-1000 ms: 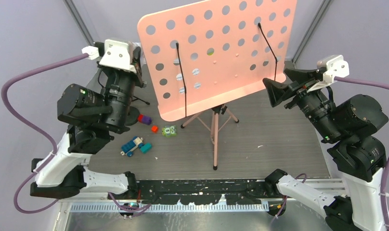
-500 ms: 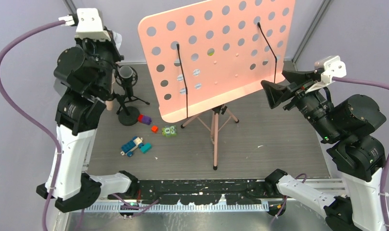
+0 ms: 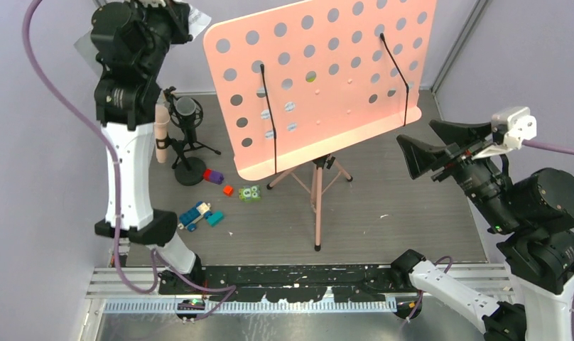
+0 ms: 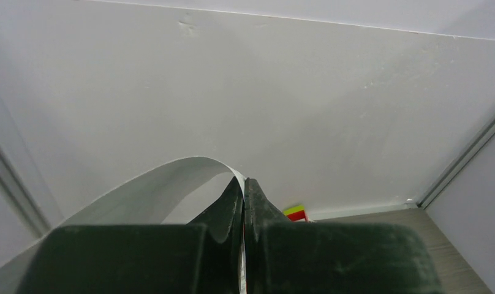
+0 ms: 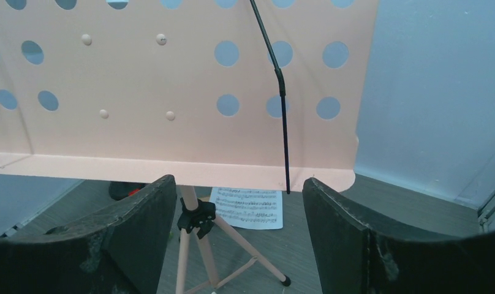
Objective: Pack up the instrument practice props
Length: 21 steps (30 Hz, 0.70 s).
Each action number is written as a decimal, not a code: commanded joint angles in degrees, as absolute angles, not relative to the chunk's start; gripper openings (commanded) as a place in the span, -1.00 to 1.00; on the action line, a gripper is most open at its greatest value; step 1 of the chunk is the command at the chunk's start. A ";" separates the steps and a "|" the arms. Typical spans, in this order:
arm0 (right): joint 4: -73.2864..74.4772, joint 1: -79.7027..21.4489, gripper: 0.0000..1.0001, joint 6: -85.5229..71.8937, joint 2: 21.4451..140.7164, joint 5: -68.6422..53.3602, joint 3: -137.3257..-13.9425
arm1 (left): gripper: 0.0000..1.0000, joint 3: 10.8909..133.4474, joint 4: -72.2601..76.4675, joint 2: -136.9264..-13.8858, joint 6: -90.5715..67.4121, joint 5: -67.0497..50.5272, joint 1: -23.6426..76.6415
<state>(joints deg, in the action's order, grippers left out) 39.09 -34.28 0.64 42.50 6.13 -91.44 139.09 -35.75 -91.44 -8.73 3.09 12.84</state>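
The pink music stand's perforated desk (image 3: pixel 320 78) (image 5: pixel 171 86) stands on its tripod (image 3: pixel 317 192) mid-table. My left gripper (image 3: pixel 176 14) (image 4: pixel 244 190) is raised high at the back left, shut on a white sheet-music page (image 3: pixel 197 15) (image 4: pixel 153 190) that curls away to the left. The beige-pink microphone (image 3: pixel 161 131) rests in its black round-base stand (image 3: pixel 190 172) below that arm. My right gripper (image 3: pixel 414 153) (image 5: pixel 239 202) is open, just right of the desk's lower right corner and apart from it. Another sheet-music page (image 5: pixel 248 208) lies on the table behind the tripod.
Small toy blocks (image 3: pixel 199 213) lie on the table left of the tripod, with a green one (image 3: pixel 251 192), a red one (image 3: pixel 228 190) and a purple one (image 3: pixel 213 175). A red-and-yellow block (image 4: pixel 296 212) sits by the back wall. Grey walls close in on three sides.
My left arm has swung level from beside the microphone to the back left, carrying the page. My right gripper has drawn back to the right and opened a little wider.
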 commanded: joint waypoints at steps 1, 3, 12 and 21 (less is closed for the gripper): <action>38.46 -34.35 0.61 -4.45 38.49 7.48 -89.39 | -1.00 146.29 -36.87 -99.01 -14.78 -8.67 9.21; 38.90 -34.33 0.63 -5.62 36.26 7.31 -88.20 | -1.00 147.56 -35.74 -102.09 -16.83 -12.36 8.85; 44.10 -34.34 0.63 -7.22 32.29 7.95 -85.83 | -1.00 151.74 -27.95 -117.89 -28.59 -28.18 10.84; 45.09 -34.31 0.64 -7.07 31.51 7.49 -84.55 | -1.00 146.22 -29.13 -125.37 -26.63 -27.68 18.50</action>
<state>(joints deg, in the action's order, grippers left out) 45.74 -34.28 -6.42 32.10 7.20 -85.14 148.59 -31.77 -125.62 -26.65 -25.17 15.77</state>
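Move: The left hand, shut on a music sheet high beside the stand, is headed for the sheet already on the floor, about 20 cm ahead, 17 cm right and some 62 cm below. The red toy lies beyond that sheet, roughly 32 cm ahead and 25 cm right of the hand. The stand's pink panel is centred about 27 cm right, 2 cm ahead and 25 cm lower. From the right hand the floor sheet is about 42 cm ahead and 23 cm left. Forward at first, then ever more down and to the right, the left hand swings around the panel's left end to behind it, ending some 20 cm lower, towards the floor sheet. The fingers stay shut on the held sheet's edge while the hand tips down and turns clockwise, each about 30 degrees. The open, empty right hand backs off and sinks about 4 cm, also easing right, clear of the stand. ##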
